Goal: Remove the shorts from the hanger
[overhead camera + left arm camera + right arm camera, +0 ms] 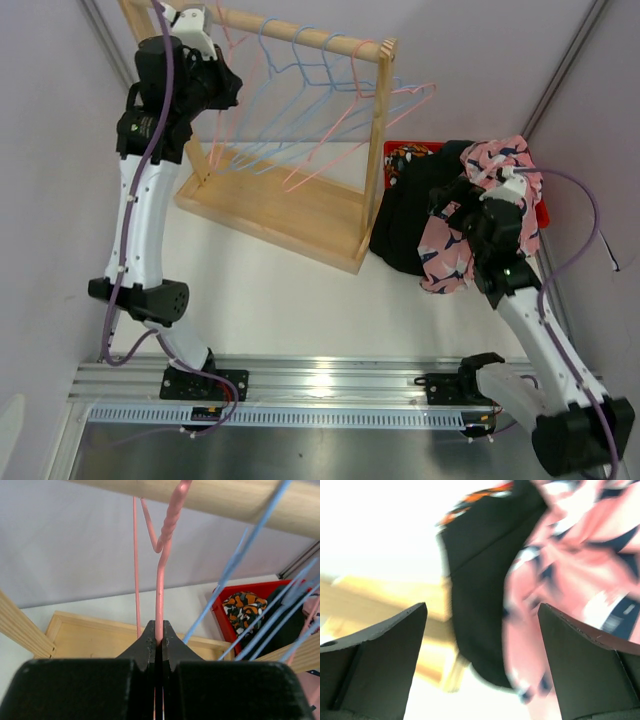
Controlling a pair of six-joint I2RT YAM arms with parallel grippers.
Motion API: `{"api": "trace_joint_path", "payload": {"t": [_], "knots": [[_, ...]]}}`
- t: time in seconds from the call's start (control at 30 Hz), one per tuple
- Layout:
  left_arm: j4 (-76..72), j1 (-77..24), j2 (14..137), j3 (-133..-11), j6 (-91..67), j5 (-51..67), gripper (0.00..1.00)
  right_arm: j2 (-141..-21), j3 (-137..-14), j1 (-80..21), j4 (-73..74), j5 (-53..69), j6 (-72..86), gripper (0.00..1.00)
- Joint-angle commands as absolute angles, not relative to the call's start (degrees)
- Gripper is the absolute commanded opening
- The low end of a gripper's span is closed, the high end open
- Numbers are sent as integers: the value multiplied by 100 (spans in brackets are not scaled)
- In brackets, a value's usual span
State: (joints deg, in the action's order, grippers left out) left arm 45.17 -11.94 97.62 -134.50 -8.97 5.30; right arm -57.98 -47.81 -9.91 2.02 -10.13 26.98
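The pink patterned shorts (pixel 503 158) lie off the hanger, draped over a black garment pile (pixel 405 235) and beneath my right arm's wrist. In the right wrist view the shorts (pixel 570 575) are blurred, just ahead of the right finger. My right gripper (pixel 448 198) (pixel 481 607) is open with nothing between its jaws. My left gripper (pixel 222 78) (pixel 159 630) is shut on the neck of a bare pink wire hanger (pixel 160 580), which hangs at the left end of the wooden rail (pixel 300 35).
The wooden rack (pixel 290 212) holds several bare blue and pink wire hangers (pixel 330 110). A red bin (pixel 405 150) (pixel 225 625) of clothes, with an orange patterned item (pixel 244 607), stands right of the rack. Walls close in on both sides.
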Motion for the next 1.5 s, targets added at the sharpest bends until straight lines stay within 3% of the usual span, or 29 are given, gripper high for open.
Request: {"api": "trace_joint_path", "payload": {"t": [0.0,0.3,0.33,0.4,0.43,0.5,0.67,0.9,1.07,1.2,1.47], "knots": [[4438,-1195,10010,-13720,-922,773,0,-4715,-4484,-1493,790,-1213,2777,99],[4271,-1195,9774,-12973,-1134,774,2,-3630,-4500,-2925,1634,-1906,2690,99],[4289,-1195,9730,-12912,-1142,773,7,-3586,-4517,-2962,1678,-1951,2689,99],[4298,-1195,9607,-12702,-1134,747,29,-3577,-4553,-3023,1793,-2030,2707,99],[4298,-1195,9467,-12622,-1125,738,46,-3551,-4596,-3067,1836,-2039,2724,100],[4315,-1195,9317,-12421,-1090,651,72,-3489,-4658,-3102,1942,-2048,2716,100],[4465,-1195,8667,-12015,-993,431,99,-3323,-5078,-3164,2310,-2092,2646,99],[4019,-1195,6788,-10355,-1037,79,99,-2919,-5598,-3173,2865,-1872,2531,99],[3279,-1195,4769,-7400,-1291,166,99,-2286,-5380,-3173,3128,-1731,2514,99],[2936,-1195,3782,-5931,-1406,360,99,-1908,-5098,-3164,3418,-1959,2592,99],[2803,-1195,1724,-4211,-1529,194,99,-1599,-5018,-3190,4069,-2689,3085,99]]}}
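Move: The rack's wooden rail is roughly 9 cm ahead of the left hand and 7 cm above it. The nearest blue hanger's hook sits on it some 4 cm to the right and about 8 cm ahead. The rack's right post tops out about 25 cm right, 5 cm ahead. From the right hand, the pink shorts already lie about 9 cm ahead, 6 cm right and 18 cm below; the black shorts are 10 cm ahead, 7 cm left and as low. Bring the left gripper, still pinching the pink hanger just under its neck, a little forward and about 7 cm down to hang its hook on the rail; open the fingers wide, then draw back and sink well clear. Meanwhile pull the empty, open right hand back about 19 cm from the pink shorts, swinging briefly left and ending somewhat higher. ##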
